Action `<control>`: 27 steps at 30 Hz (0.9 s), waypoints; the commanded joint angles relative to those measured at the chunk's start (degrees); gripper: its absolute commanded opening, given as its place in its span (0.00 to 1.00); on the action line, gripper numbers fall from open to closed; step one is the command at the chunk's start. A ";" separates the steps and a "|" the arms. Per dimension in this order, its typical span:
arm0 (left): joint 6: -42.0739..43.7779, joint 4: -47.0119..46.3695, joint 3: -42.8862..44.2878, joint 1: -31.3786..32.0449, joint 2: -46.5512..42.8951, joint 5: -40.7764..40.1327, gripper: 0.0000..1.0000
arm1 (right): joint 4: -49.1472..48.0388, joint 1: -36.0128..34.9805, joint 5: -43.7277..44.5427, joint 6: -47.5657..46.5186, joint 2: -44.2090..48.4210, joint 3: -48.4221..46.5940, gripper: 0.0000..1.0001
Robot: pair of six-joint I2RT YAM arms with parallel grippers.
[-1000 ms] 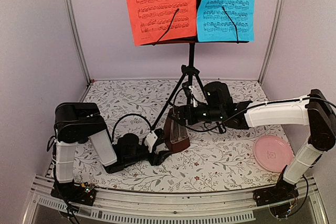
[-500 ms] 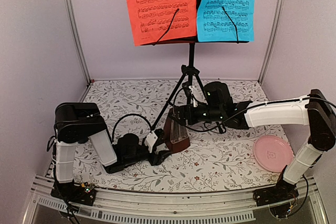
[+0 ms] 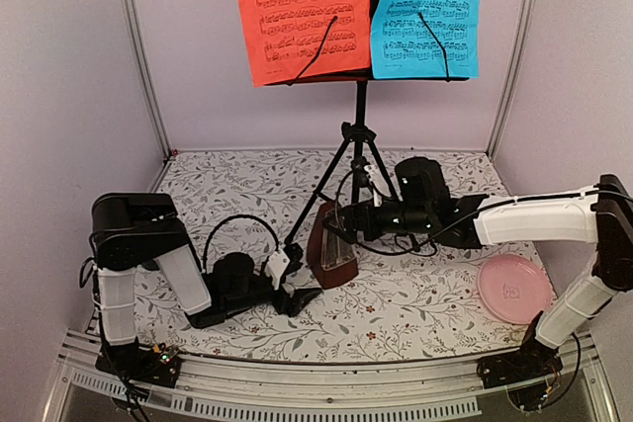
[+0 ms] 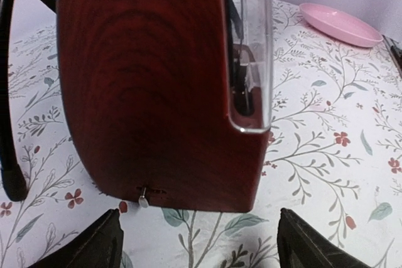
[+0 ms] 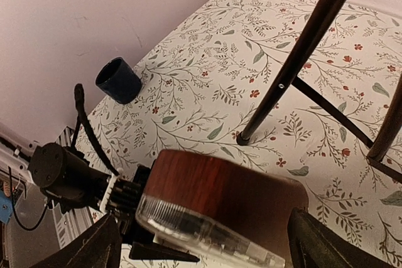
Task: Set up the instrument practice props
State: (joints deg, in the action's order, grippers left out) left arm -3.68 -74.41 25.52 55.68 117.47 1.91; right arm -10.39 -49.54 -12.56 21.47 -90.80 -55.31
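The black music stand (image 3: 361, 116) stands at the back on tripod legs, holding a red sheet (image 3: 297, 7) and a cyan sheet (image 3: 427, 7) of printed music. The brown wooden metronome (image 3: 331, 256) stands upright on the floral cloth in front of the tripod. My left gripper (image 3: 302, 295) lies low just left of its base. In the left wrist view this gripper (image 4: 201, 246) is open and the metronome (image 4: 157, 80) stands just beyond its fingertips, untouched. My right gripper (image 3: 341, 224) reaches in from the right near the metronome's top. In the right wrist view its jaws (image 5: 207, 249) are spread wide and the metronome (image 5: 220, 199) shows between the fingers.
A pink plate (image 3: 514, 289) lies at the right front, and the left wrist view also shows the plate (image 4: 333, 16). A dark blue mug (image 5: 118, 80) stands by the left wall. Tripod legs (image 5: 295, 61) spread close behind the metronome, with one leg (image 4: 9, 92) beside it.
Both grippers have opened wider and drawn back only slightly from the metronome, the left toward the near left, the right toward the right. The metronome now stands free on the cloth.
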 commanded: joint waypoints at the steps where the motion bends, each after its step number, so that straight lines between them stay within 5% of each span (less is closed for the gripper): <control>1: -0.93 1.93 -2.49 0.26 -7.14 0.69 0.85 | -0.20 1.81 0.00 -4.03 7.38 5.27 0.93; 7: -4.31 5.95 -5.11 -1.23 -13.65 1.79 0.79 | -0.66 6.99 -1.07 -7.00 9.09 11.23 0.81; 18: -10.28 14.52 -3.35 -3.98 -20.13 1.28 0.62 | -3.59 7.65 4.23 -11.46 -2.35 8.97 0.33; 27: -15.76 18.98 -3.35 -7.98 -24.98 2.78 0.52 | -12.47 7.58 1.53 -13.08 -11.11 9.67 0.21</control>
State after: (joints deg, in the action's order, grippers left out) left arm -15.57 -57.84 21.85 50.48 95.42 3.64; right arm -15.97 -41.93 -8.64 9.39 -99.66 -45.45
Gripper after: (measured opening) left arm 0.539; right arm 0.211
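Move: The metronome stands on the table between my hands. Its middle is about 7 cm to the right of my left hand, 4 cm ahead and 6 cm above. From my right hand, open at its upper part, it is roughly 2 cm to the left, level ahead and 9 cm down. The stand's left foot is about 8 cm beyond the metronome and 11 cm left of it; its right foot is some 16 cm right and 8 cm ahead of my right hand. I slip my right hand off the metronome's upper part, about 7 cm to the right, then sink some 12 cm beside its right face, easing slightly forward. As it goes down, its fingers close nearly shut and tip about 15 degrees further down. My left hand rises about 6 cm and backs off a little leftward, its fingers narrowing to half open. ##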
